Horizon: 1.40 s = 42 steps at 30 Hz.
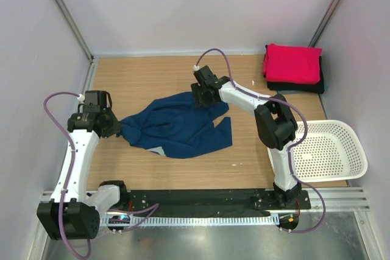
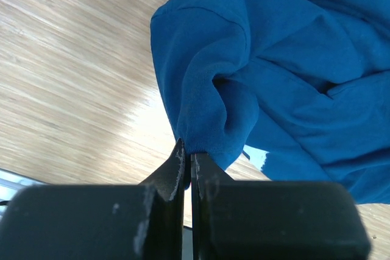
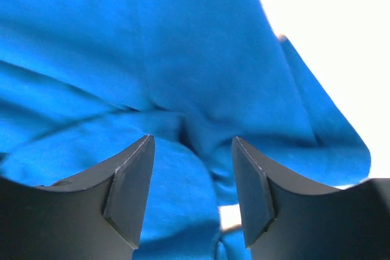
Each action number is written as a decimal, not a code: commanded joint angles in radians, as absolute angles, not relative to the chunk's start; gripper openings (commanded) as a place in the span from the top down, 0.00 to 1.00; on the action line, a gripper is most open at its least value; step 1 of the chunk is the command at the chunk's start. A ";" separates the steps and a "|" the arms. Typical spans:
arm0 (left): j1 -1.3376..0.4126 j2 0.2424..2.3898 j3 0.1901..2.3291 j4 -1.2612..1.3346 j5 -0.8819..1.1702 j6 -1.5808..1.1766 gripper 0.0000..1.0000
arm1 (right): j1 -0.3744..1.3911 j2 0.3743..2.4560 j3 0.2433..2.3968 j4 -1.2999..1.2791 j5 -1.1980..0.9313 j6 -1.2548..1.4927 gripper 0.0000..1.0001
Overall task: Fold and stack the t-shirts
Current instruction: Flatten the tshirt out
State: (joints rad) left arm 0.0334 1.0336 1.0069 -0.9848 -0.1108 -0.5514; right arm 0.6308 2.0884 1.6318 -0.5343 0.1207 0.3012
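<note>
A crumpled navy blue t-shirt (image 1: 177, 129) lies in the middle of the wooden table. My left gripper (image 1: 117, 127) is at its left edge, shut on a bunched fold of the blue cloth (image 2: 207, 120), which meets the closed fingertips. My right gripper (image 1: 200, 97) hovers at the shirt's far right corner, open, with the blue cloth (image 3: 183, 77) spread below the gap between its fingers (image 3: 131, 187). A folded pink-red t-shirt (image 1: 292, 63) rests on a folded black t-shirt (image 1: 296, 87) at the back right.
A white perforated basket (image 1: 332, 150) sits at the right side of the table, next to the right arm's base. Grey walls close in the table on three sides. Bare wood (image 1: 134, 77) shows at the back left.
</note>
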 commanded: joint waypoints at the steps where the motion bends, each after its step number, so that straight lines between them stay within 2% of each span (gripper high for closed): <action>1: 0.037 1.029 1.002 -0.939 -0.100 -0.566 1.00 | 0.649 2.082 1.692 -0.451 0.075 0.265 0.41; 17: 0.037 1.063 1.045 -0.946 -0.121 -0.554 1.00 | 0.647 2.148 1.721 -0.465 0.060 0.247 0.53; 20: 0.038 1.062 1.046 -0.951 -0.127 -0.554 1.00 | 0.646 2.149 1.733 -0.476 0.066 0.241 0.70; 21: 0.038 1.060 1.048 -0.953 -0.129 -0.554 1.00 | 0.647 2.148 1.733 -0.477 0.071 0.242 0.81; 23: 0.038 1.060 1.052 -0.957 -0.136 -0.551 1.00 | 0.644 2.131 1.736 -0.479 0.093 0.233 0.96; 24: 0.038 1.060 1.054 -0.963 -0.146 -0.549 1.00 | 0.644 2.123 1.747 -0.494 0.107 0.230 0.99; 31: 0.037 1.058 1.138 -1.006 -0.234 -0.519 1.00 | 0.643 1.968 1.819 -0.630 0.202 0.186 0.99; 37: 0.037 1.078 1.428 -1.048 -0.397 -0.408 1.00 | 0.641 1.720 1.832 -0.690 0.276 0.149 0.99; 42: 0.038 1.109 1.716 -1.032 -0.469 -0.328 1.00 | 0.643 1.612 1.884 -0.721 0.331 0.146 0.99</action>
State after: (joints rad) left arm 0.0334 1.1042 1.5841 -1.0584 -0.3679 -0.4057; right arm 0.6460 1.6787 1.8248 -0.6956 0.2588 0.1677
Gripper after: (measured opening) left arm 0.010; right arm 0.047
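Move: The right hand, open, hovers just over the blue t-shirt; the spot to pinch near its far edge is about 1 cm ahead, 3 cm left and 2 cm below. From this hand, the loose near-right corner lies about 12 cm back and 9 cm right, and the folded stack 14 cm ahead and 33 cm right. The left hand already holds the shirt's left end; the pinch spot lies some 16 cm ahead of that hand, 24 cm right and 11 cm below. Right hand pinches the far edge and lifts some 25 cm; the left, still gripping, rises about 20 cm. ##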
